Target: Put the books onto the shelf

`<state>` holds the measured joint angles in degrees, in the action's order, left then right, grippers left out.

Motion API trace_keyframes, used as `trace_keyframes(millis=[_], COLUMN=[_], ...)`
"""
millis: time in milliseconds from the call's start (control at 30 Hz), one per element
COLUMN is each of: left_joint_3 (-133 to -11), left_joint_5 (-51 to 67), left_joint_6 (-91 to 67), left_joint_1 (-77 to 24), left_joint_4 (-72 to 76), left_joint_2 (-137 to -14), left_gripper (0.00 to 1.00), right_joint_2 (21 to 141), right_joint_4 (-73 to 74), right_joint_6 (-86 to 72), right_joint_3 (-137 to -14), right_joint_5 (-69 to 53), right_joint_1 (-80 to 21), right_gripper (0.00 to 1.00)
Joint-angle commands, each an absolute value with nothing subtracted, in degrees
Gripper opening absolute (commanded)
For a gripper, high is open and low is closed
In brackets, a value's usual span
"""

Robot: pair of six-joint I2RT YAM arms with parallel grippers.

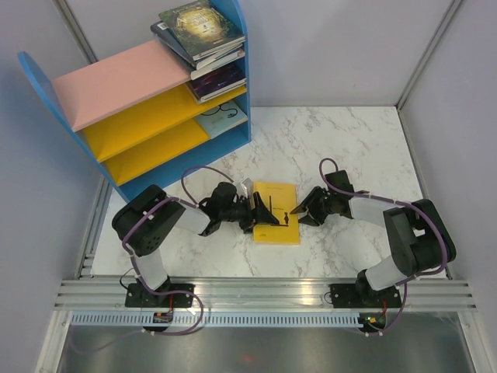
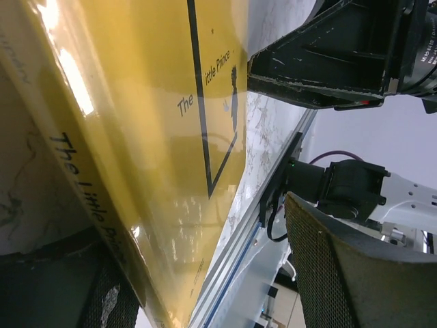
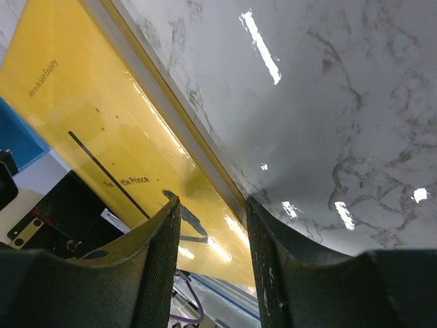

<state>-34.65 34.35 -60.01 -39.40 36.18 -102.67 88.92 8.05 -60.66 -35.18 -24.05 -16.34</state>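
Observation:
A yellow book [image 1: 276, 211] titled "The Little Prince" lies on the marble table [image 1: 342, 148] between both arms. My left gripper [image 1: 262, 213] is open at its spine edge. In the left wrist view, the spine of the yellow book [image 2: 102, 205] runs beside one finger [image 2: 102, 301], and the other finger [image 2: 341, 273] stands well off the cover. My right gripper [image 1: 297, 211] is open astride the opposite edge of the yellow book [image 3: 102, 130]. One of its fingers [image 3: 153, 266] is over the cover, the other on the marble side. The shelf [image 1: 120, 81] holds several books [image 1: 203, 31].
The shelf stands at the back left of the table, with books piled at the right end of each board. A purple book [image 1: 217, 80] and a pale grey-blue book [image 1: 224, 118] sit on the yellow boards. An aluminium rail [image 1: 264, 291] runs along the near edge.

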Motion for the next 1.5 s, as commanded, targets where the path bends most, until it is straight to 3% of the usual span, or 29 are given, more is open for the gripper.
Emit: trace_keyframes(millis=[0, 67, 133, 167, 200, 300, 467, 533, 567, 667, 1067, 1467], left_joint_3=[-33.05, -32.87, -32.7, -32.7, -32.7, -32.96, -33.48, -34.8, -35.33, -35.33, -38.32, -32.53], left_joint_5=[34.19, 33.93, 33.49, 33.31, 33.14, 32.7, 32.61, 31.56, 31.29, 30.76, 22.59, 16.53], left_joint_6=[-64.6, -65.3, -65.04, -64.78, -64.51, -63.46, -62.67, -61.44, -61.44, -63.89, -73.73, -88.23], left_joint_1=[-40.25, -40.25, -40.25, -40.17, -40.17, -40.25, -40.25, -40.17, -39.9, -38.5, -35.86, -35.86], left_joint_4=[44.56, 45.26, 44.39, 43.6, 42.9, 39.29, 33.69, 30.43, 27.8, 26.81, 21.53, 40.23], left_joint_2=[-103.8, -103.62, -102.58, -102.13, -101.69, -100.11, -96.43, -94.67, -92.66, -88.18, -72.6, -71.19], left_gripper=[0.77, 0.75, 0.61, 0.5, 0.3, 0.03, 0.02, 0.02, 0.02, 0.02, 0.02, 0.02], right_joint_2=[92.81, 92.55, 92.2, 92.11, 92.02, 91.5, 89.04, 85.97, 83.61, 80.26, 70.06, 67.07], right_joint_4=[15.2, 15.73, 16.43, 16.7, 17.05, 18.01, 18.89, 19.95, 20.47, 21.36, 13.02, -3.68], right_joint_6=[-57.75, -57.31, -56.95, -56.52, -56.25, -55.46, -53.7, -52.91, -53.0, -55.01, -68.35, -82.26], right_joint_3=[-29.53, -29.53, -30.14, -30.41, -30.85, -32.25, -36.11, -38.93, -39.98, -42.88, -41.76, -39.12], right_joint_5=[-15.82, -15.64, -15.21, -15.03, -14.94, -14.68, -16.95, -17.66, -17.49, -19.59, -26.89, -25.06], right_joint_1=[-17.67, -17.67, -17.67, -17.67, -17.58, -17.58, -17.58, -17.58, -17.49, -17.49, -19.33, -27.68], right_gripper=[0.5, 0.5, 0.5, 0.5, 0.5, 0.51, 0.67, 0.78, 0.88, 0.98, 0.98, 0.97])
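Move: The yellow book lies flat between the hands. Its middle is about 7 cm right of the left hand, 2 cm farther out and some 3 cm lower, with its spine edge already between those open fingers. From the right hand the same middle is about 7 cm left and 1 cm ahead, near fingertip height. The shelf's near right corner stands some 24 cm ahead of the left hand and 3 cm to its left; the right gripper is about 12 cm to the left hand's right. The left fingers close on the spine edge of the yellow book and pinch it, then after a short, slow start the left hand lifts it about 15 cm, easing forward and left towards the shelf while turning some 25 degrees counter-clockwise and rolling its left side down. The right hand opens from half to fully wide, comes free of the book's right edge and climbs 15 cm alongside, swinging 7 cm left late on as its fingers tilt up, so that they stay spread around the near right edge without gripping. ##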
